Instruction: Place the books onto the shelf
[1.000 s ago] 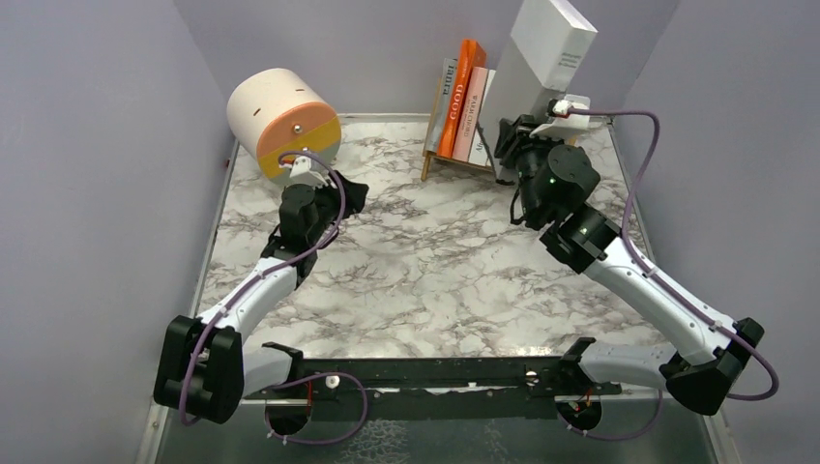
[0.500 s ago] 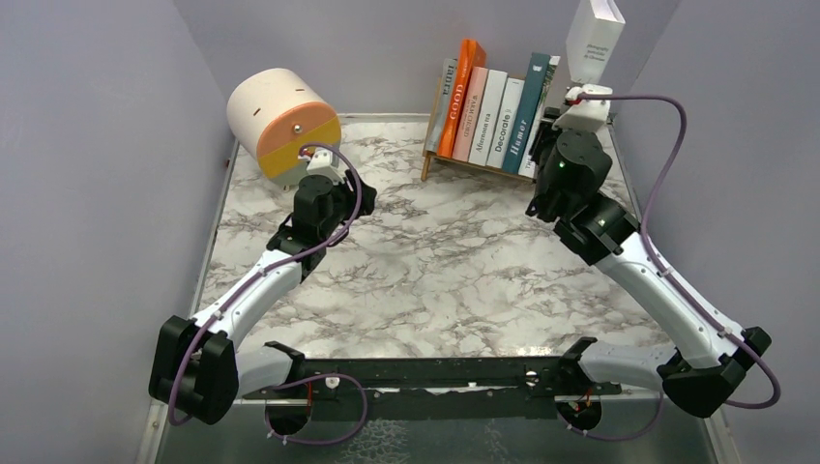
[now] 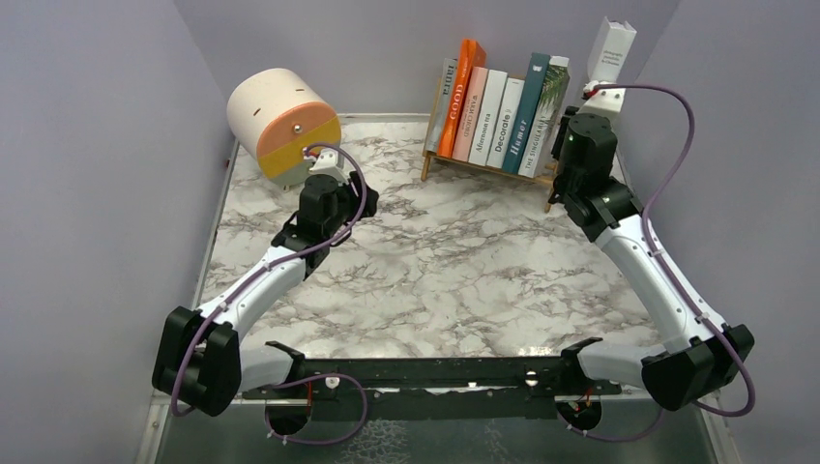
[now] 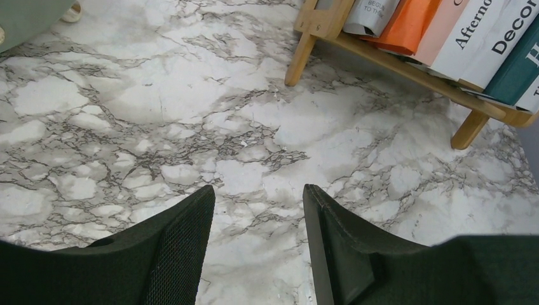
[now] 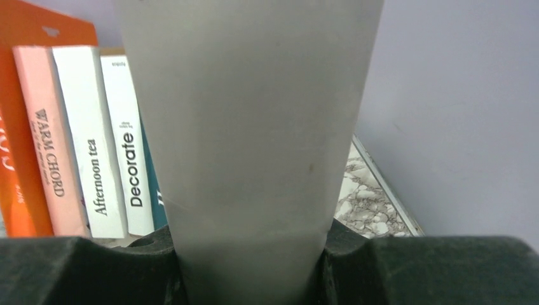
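The light-wood shelf (image 3: 483, 165) stands at the back with several books (image 3: 493, 111) upright in it: grey, orange, pink, white, teal and a leaf-patterned one. My right gripper (image 3: 600, 90) is shut on a white book (image 3: 613, 50), held upright in the air just past the shelf's right end. In the right wrist view the white book (image 5: 254, 127) fills the gap between the fingers (image 5: 95, 267), with the shelved books (image 5: 92, 152) to its left. My left gripper (image 4: 257, 206) is open and empty over the marble, short of the shelf (image 4: 407, 67).
A round cream, orange and yellow drawer drum (image 3: 283, 121) sits at the back left, close to the left wrist. Purple walls close in three sides. A metal rim (image 5: 384, 190) edges the table right of the shelf.
The right arm has carried the white book from in front of the shelf out to its right end, uncovering the shelved row. The left arm has shifted slightly to the right.
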{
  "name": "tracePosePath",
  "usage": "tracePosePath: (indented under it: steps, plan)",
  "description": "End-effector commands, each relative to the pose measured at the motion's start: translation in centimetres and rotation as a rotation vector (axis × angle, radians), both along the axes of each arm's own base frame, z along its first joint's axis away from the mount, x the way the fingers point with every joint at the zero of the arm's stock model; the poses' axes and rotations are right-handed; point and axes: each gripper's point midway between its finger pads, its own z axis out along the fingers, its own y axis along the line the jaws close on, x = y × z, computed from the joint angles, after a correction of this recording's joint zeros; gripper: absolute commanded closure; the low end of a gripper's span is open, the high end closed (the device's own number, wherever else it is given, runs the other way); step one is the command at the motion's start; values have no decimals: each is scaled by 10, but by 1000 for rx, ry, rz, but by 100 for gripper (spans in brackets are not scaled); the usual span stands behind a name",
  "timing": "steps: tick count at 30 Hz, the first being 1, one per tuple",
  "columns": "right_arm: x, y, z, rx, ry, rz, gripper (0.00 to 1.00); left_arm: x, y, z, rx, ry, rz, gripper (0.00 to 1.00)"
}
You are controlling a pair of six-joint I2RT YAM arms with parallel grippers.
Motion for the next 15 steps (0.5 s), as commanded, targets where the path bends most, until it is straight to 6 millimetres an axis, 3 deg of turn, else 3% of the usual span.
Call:
tracePosePath:
  steps: [1,15]
  plan:
    - [15,8,-9,27,-9,64,99,10,-1,12,13,-26,11,53]
    - [56,4,-58,24,81,71,99,17,-3,3,29,-11,13,53]
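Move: At the right end of the wooden shelf, the free slot lies about 13 cm ahead of the right hand, practically straight on, its middle some 11 cm lower. The leafy-spined book bordering it is roughly 14 cm ahead and 4 cm to the left; the teal book stands about 15 cm ahead, 8 cm left, at like height. From the left hand, the slot is some 14 cm ahead, 42 cm right and 6 cm higher. Lowering the last book towards the free slot, the right hand sinks about 6 cm and pushes forward some 4 cm in one steady slant, with hardly any sideways travel. The wrist tips nose-down by just under 10 degrees, and the fingers keep their pinch on the grey-white book. ##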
